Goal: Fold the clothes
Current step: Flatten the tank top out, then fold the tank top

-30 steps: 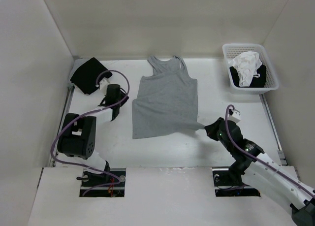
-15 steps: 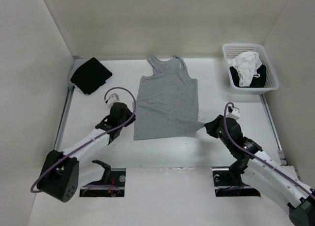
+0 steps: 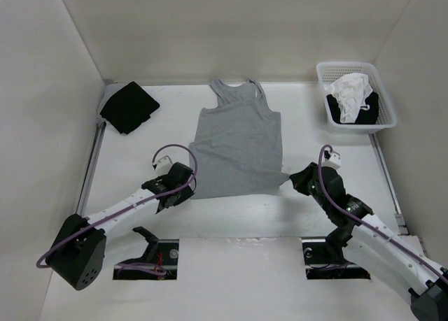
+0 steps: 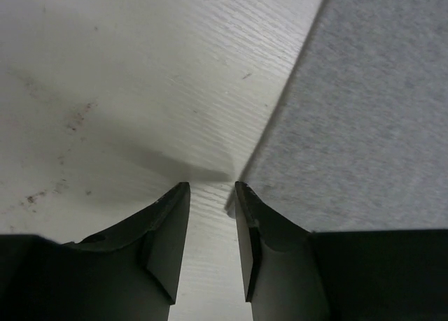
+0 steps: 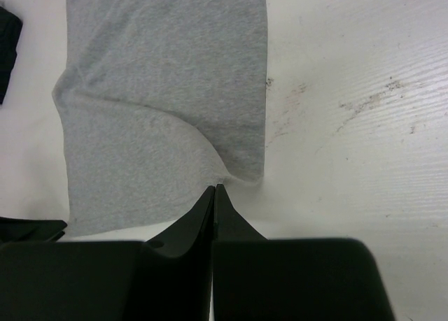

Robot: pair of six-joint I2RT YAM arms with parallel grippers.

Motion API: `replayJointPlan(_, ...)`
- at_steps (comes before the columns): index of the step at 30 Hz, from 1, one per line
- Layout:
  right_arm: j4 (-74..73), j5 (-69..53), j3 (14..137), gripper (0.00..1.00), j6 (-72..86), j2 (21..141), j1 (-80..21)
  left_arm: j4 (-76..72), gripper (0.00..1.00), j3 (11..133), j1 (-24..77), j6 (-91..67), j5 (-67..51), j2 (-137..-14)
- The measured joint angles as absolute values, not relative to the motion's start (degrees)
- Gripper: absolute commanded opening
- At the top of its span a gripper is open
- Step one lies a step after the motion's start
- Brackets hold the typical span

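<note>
The clothes, a light grey tank top point(image 3: 238, 143), lies flat on the white table with its straps toward the back. My left gripper point(image 3: 189, 194) is low at the top's near left corner. In the left wrist view it point(image 4: 210, 188) is open, with the tip of the fabric's corner between the fingers. Its right fingertip point(image 4: 243, 195) touches the edge of the grey fabric point(image 4: 364, 104). My right gripper point(image 3: 291, 180) is shut on the near right hem corner. The right wrist view shows its tips point(image 5: 215, 189) pinching the grey knit point(image 5: 161, 90), which rises in a small fold there.
A black cloth square point(image 3: 129, 106) lies at the back left. A white basket point(image 3: 378, 122) holding white and black garments stands at the back right. Walls close in the table on three sides.
My left arm swung from the back left, near the black cloth, down to the top's near left corner, and its jaws widened. The right gripper kept its pinch and shifted slightly.
</note>
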State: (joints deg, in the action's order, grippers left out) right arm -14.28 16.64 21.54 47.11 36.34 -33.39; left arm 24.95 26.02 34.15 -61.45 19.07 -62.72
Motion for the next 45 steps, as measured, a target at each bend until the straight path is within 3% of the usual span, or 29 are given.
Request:
replayJointPlan(14, -13.1, 16.5, 20.5, 0.0, 47.2, 36.0, -33.4, 21.6, 0.3, 25.1, 35.0, -63.1, 16.4, -62.6)
replayJointPlan(18, -12.9, 16.5, 20.5, 0.0, 47.2, 36.0, -33.4, 21.1, 0.21, 25.1, 35.9, -63.1, 15.7, -63.0)
replayJointPlan(23, -12.8, 16.5, 20.5, 0.0, 47.4, 35.9, -33.4, 21.1, 0.01, 24.8, 36.0, -62.9, 13.9, -63.0)
replayJointPlan(29, -14.2, 16.0, 20.5, 0.0, 48.5, 33.4, -35.0, 25.2, 0.0, 24.5, 35.3, -60.9, 12.4, -52.0)
replayJointPlan(36, -26.8, 12.3, 24.4, 0.0, 52.7, 25.5, -45.9, 34.9, 0.0, 34.0, 37.2, -58.7, 14.9, -32.1)
replayJointPlan(45, -50.0, 20.1, 36.3, 0.0, 69.2, 18.6, -71.4, 47.0, 0.0, 43.5, 42.4, -58.6, 19.7, -17.2)
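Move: The tank top's left hem corner is almost under the left fingertips, some 2 cm to their right, 1 cm back and 1 cm below; the top's middle lies about 15 cm ahead and 15 cm right, the black cloth roughly 28 cm ahead and 21 cm left. From the right hand, which already holds the right hem corner off the table, that left corner is about 28 cm left, 4 cm back and 10 cm lower, the near table edge some 16 cm straight back. The left hand slides about 2.5 cm right, low at the table, with its open fingers around the left hem corner, shuts them to pinch it, then lifts it fast by some 22 cm, drifting back about 5 cm towards the end while its fingers swing up to point more forward. The right hand keeps its pinch on the right hem corner and waits until the lift begins, then draws it about 15 cm back towards the near table edge, with a smaller rise and drift left, turning some 25 degrees counter-clockwise. ##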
